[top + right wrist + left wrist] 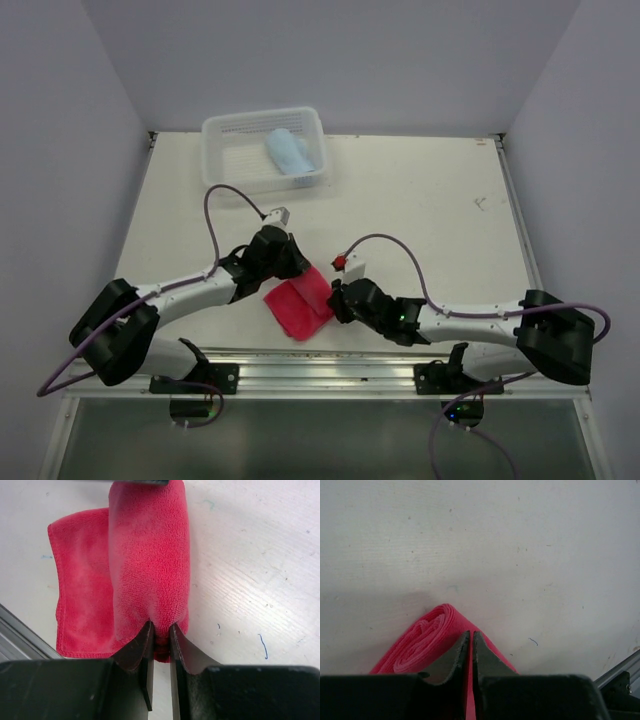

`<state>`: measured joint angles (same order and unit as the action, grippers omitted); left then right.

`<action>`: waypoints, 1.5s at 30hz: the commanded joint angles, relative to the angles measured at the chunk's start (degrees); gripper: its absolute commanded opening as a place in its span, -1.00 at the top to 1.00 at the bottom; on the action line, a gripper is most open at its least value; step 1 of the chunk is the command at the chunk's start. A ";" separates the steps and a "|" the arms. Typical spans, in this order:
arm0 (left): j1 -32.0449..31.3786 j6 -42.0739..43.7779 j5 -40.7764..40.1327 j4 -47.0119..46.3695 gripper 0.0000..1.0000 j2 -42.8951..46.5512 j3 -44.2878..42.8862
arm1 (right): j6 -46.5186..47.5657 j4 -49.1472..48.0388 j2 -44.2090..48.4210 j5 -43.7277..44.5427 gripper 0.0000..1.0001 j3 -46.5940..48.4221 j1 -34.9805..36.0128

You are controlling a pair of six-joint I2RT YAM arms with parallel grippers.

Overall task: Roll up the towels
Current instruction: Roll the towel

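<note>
The pinkish-red towel (300, 300) lies near the table's front edge, between my two grippers. One part is rolled into a tube (150, 555), and a flat flap (82, 590) spreads beside it. My right gripper (335, 298) (160, 627) is shut on one end of the roll, with fabric bunched between its fingers. My left gripper (297, 265) (471, 635) sits at the other end of the towel (425, 640), its jaws almost touching with red cloth showing in the slit. The light blue towel (288, 150) lies bundled in the basket at the back.
The white plastic basket (212, 140) stands at the table's back left. A metal rail (320, 365) (620, 672) runs along the near edge, close to the red towel. Grey walls close in both sides and the back.
</note>
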<state>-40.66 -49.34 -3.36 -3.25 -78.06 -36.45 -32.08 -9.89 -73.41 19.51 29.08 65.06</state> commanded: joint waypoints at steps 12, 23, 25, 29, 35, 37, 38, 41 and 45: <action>-0.03 1.09 1.42 0.00 0.81 4.58 -3.02 | 15.37 9.71 -8.94 36.64 1.00 10.64 16.59; -0.29 0.74 2.04 -0.71 0.82 5.90 -0.56 | 21.18 13.14 -21.76 43.77 1.00 18.02 23.27; -0.55 0.39 2.21 -1.23 0.83 6.16 0.23 | 21.35 14.02 -23.09 44.12 1.00 19.61 24.32; -0.99 -0.49 2.39 -2.03 0.83 6.87 3.83 | 21.27 16.03 -26.26 44.48 1.00 21.98 25.56; -0.99 -1.46 2.48 -3.17 0.82 7.58 8.84 | 20.48 16.84 -28.28 43.43 0.98 24.27 26.52; -0.91 -1.72 2.56 -2.74 0.82 6.35 9.46 | 20.12 16.22 -27.58 41.68 0.96 24.18 26.52; -0.99 -1.90 2.48 -2.30 0.82 5.73 9.55 | 19.95 15.52 -27.41 41.23 0.95 24.18 26.52; -0.91 -2.42 1.34 -1.50 0.83 4.32 9.81 | 18.89 15.43 -27.23 39.56 0.89 24.62 26.44; -0.91 -2.78 0.02 -1.24 0.83 4.41 10.52 | 16.44 14.99 -25.30 37.45 0.81 23.92 26.52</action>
<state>-41.32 -51.55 -1.74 -6.17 -72.86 -27.59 -11.86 6.42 -101.32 60.12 51.88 91.22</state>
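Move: The left hand is closed, above the far end of the red towel's rolled part; the middle of that roll lies about 4 cm back and 3 cm right of it, some 4 cm lower. The towel's flat tail lies roughly 9 cm back, 3 cm left and 5 cm below. The right hand already pinches the roll's near end: the roll's middle is about 4 cm ahead, 4 cm left and slightly below, the flat tail 10 cm left, 1 cm back and 3 cm below. Keep the right gripper pinched on the roll's near end and roll its wrist some 50 degrees, left side down, turning the roll over towards the flat tail as you carry it about 4 cm left and 4 cm back. Meanwhile lift the closed left gripper about 4 cm, then bring it back and down to press its tips on the far part of the roll. ##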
